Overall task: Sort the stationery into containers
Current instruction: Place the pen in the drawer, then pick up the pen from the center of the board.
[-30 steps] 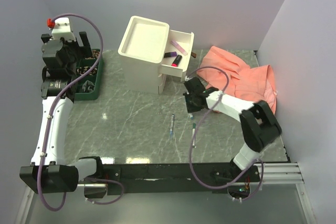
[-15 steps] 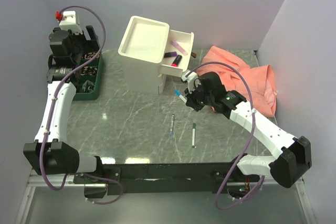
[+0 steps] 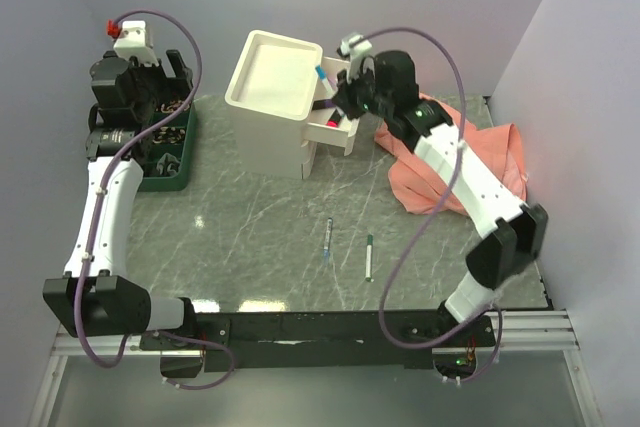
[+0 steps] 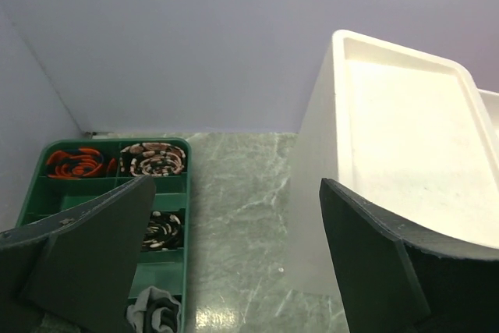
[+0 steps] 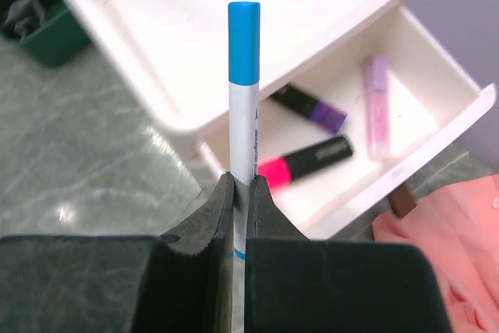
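My right gripper (image 5: 241, 185) is shut on a thin white pen with a blue cap (image 5: 243, 76), which stands upright. It hangs over the open top drawer (image 5: 417, 118) of the cream-white cabinet (image 3: 270, 97). In that drawer lie a purple-and-black highlighter (image 5: 309, 108), a pink-and-black marker (image 5: 308, 161) and a pale lilac highlighter (image 5: 376, 107). Two more white pens lie on the table, one with blue ends (image 3: 328, 239) and one with a green cap (image 3: 368, 257). My left gripper (image 4: 234, 255) is open and holds nothing. It is raised at the back left, between the cabinet's left side (image 4: 312, 193) and a green tray (image 4: 187, 216).
The green compartment tray (image 3: 170, 152) with coiled cords sits at the back left. A salmon-pink cloth (image 3: 470, 157) lies crumpled at the right, behind my right arm. Grey walls close in the back and both sides.
My right arm has carried the blue-capped pen up from near the table and back-left to above the open drawer. The left arm has shifted a little and sunk slightly over the last second.
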Motion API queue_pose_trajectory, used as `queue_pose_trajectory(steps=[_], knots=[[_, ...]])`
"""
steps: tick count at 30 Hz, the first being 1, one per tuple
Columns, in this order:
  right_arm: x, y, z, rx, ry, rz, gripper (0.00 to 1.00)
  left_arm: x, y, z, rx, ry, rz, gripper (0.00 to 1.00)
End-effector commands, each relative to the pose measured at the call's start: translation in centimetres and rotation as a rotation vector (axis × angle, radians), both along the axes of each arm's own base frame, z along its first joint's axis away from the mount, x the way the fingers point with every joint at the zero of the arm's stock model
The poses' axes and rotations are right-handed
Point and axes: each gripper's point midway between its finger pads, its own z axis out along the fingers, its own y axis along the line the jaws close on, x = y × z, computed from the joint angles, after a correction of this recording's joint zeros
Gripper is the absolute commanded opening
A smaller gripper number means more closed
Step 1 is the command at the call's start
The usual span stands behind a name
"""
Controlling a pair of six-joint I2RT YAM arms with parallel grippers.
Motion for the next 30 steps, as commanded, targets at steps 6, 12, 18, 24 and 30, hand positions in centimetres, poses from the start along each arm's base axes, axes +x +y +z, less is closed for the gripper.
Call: queue_pose_trajectory(steps=[6,12,18,24,30], knots=[[8.6,-0.6,0.4,0.094,0.058,-0.122,0.44,-1.9,-2.3,4.8,0.072,-0.046,-0.153,0.96],[9.1,-1.6,-0.2,0.145,0.088,-0.135,0.58,-4.6,-5.2,5.3,0.104,-0.043,-0.329,0.97],[3.7,-2.9,2.6,0.167,0.04,-0.087,0.61,-11.3,-15.3,-4.0,0.062,0.189,-0.677,0.95],[-3.3,-8.5,0.5,0.179,0.027,-0.174,0.9,-16.1,-22.2,-13.0,-0.034,0.397,-0.77,0.91],[-5.3,-14.1,-3.4,0.237,0.093,-0.368,1.0,-16.4,-26.7,-18.1,0.03,0.565,-0.785,0.91]])
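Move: The pen is already in my right fingers. The open drawer's middle lies about 10 cm ahead, 2 cm to the right and 12 cm below; the pink-capped marker in it is some 8 cm ahead, 2 cm right, and the cabinet top about 11 cm ahead, 9 cm left. For my empty left hand, the blue pen lies about 21 cm back, 30 cm right and 38 cm down; the green pen is 5 cm nearer me and 9 cm right of that. My right hand carries the pen roughly 10 cm forward over the drawer, dipping about 4 cm as the fingers open and let go, then backs out and to the right, opening wide. I lift my left hand slightly, then sweep it about 24 cm right, back and down towards the blue pen, turning some 45 degrees clockwise and tipping the open fingers downward. ##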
